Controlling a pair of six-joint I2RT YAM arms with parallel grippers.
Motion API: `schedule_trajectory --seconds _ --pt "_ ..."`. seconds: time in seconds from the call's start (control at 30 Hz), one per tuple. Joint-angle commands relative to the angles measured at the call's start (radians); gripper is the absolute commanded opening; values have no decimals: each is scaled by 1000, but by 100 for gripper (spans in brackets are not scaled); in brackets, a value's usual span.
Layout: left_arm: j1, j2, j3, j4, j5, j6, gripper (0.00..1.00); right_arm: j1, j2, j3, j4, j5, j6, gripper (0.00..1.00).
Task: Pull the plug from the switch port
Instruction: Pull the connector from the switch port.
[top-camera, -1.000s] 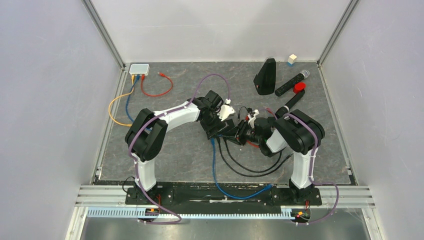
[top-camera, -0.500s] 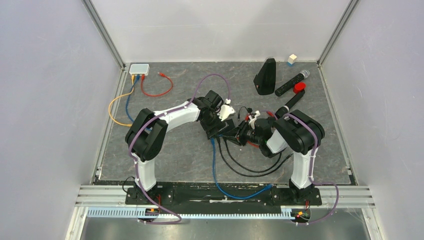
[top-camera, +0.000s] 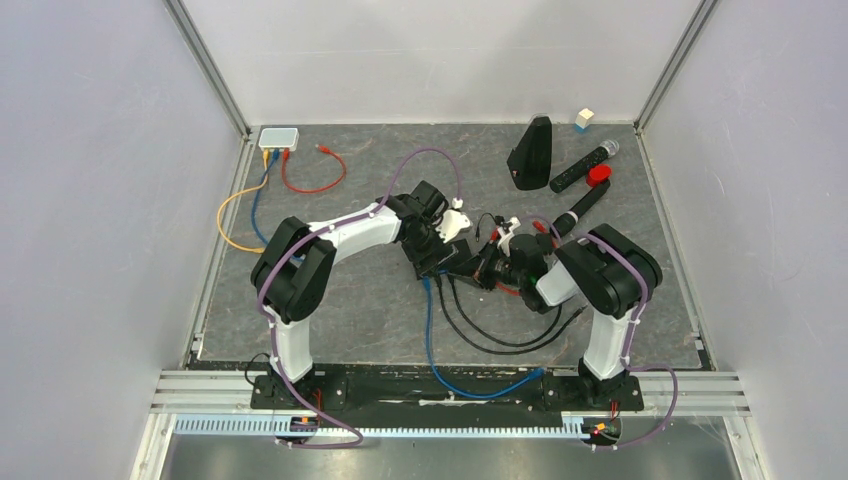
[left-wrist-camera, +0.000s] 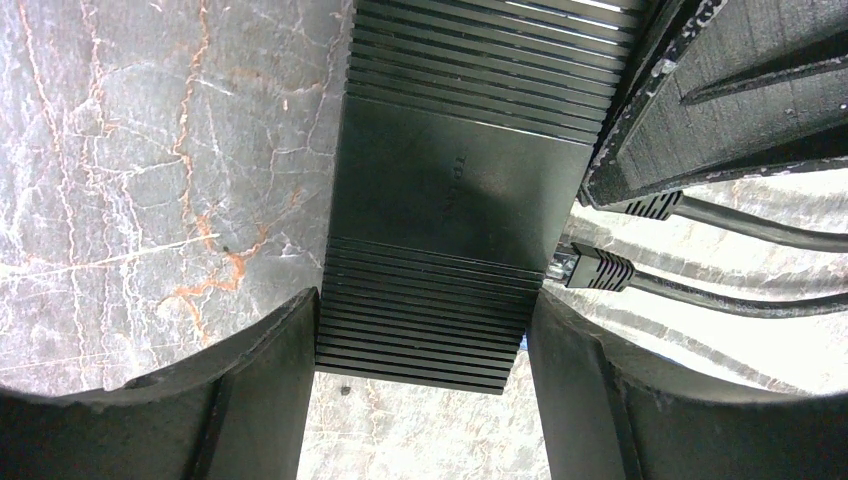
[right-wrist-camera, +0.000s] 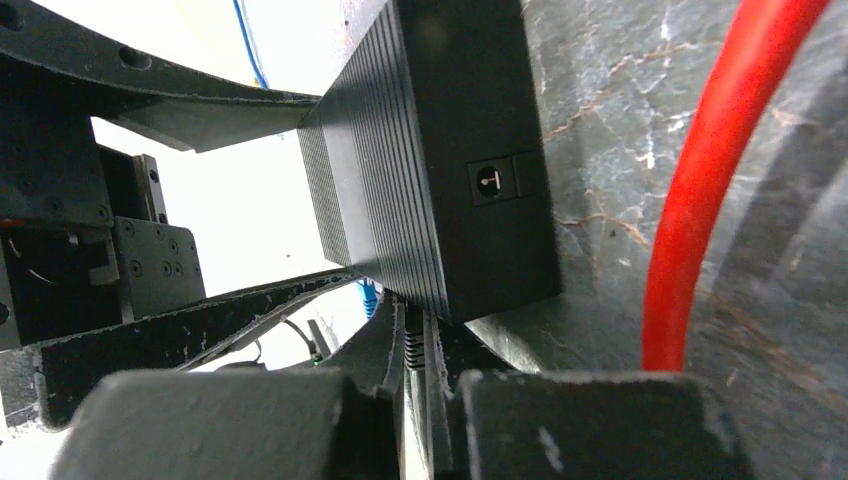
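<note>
The black ribbed switch (left-wrist-camera: 450, 190) lies on the grey mat at mid-table (top-camera: 443, 262). My left gripper (left-wrist-camera: 422, 310) spans its width, both fingers pressed on its sides. My right gripper (right-wrist-camera: 415, 340) is shut on the ribbed boot of a black plug (right-wrist-camera: 415, 345) at the switch's (right-wrist-camera: 440, 150) port edge. In the left wrist view that plug's boot (left-wrist-camera: 655, 205) shows under the right fingers (left-wrist-camera: 720, 100). A second black plug (left-wrist-camera: 595, 268) sits in the neighbouring port. From above, the two grippers meet at the switch, left (top-camera: 432, 258) and right (top-camera: 478, 268).
A red cable (right-wrist-camera: 700, 200) runs beside the switch. Blue (top-camera: 428, 320) and black cables (top-camera: 490, 340) trail toward the near edge. A white box (top-camera: 278, 137) with coloured cables sits back left. A black wedge (top-camera: 531, 152), microphones (top-camera: 583, 165) and a small cube (top-camera: 584, 119) lie back right.
My right gripper has closed onto the plug. The right arm's elbow has shifted slightly to the right. The left arm and the switch have not moved.
</note>
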Motion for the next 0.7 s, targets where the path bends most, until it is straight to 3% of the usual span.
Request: schedule_trajectory --seconds 0.0,0.13,0.47,0.67 --pt "-12 43 0 -68 57 12 49 -8 -33 -31 -96 22 -110 0" --pt "-9 45 -4 -55 57 0 49 -6 -22 -120 7 -26 -92 0" --pt "2 61 0 -51 43 -6 49 -7 -49 -195 24 -80 -132 0" --pt "1 38 -4 -51 58 -9 70 -7 -167 -219 10 -86 -166 0"
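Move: The right fingers are already shut on the black plug, still in its port; the switch's middle lies some 4 cm ahead of them and 2 cm left. The other black plug is about 2 cm left and level, the blue plug roughly 5 cm left and 1 cm back, and the red plug about 10 cm ahead and 8 cm right. From the left hand, which grips the switch, the pinched plug is about 5 cm back, 5 cm right and 1 cm lower. Right hand pulls the still-pinched black plug some 6 cm back and slightly right; left keeps gripping the switch. ##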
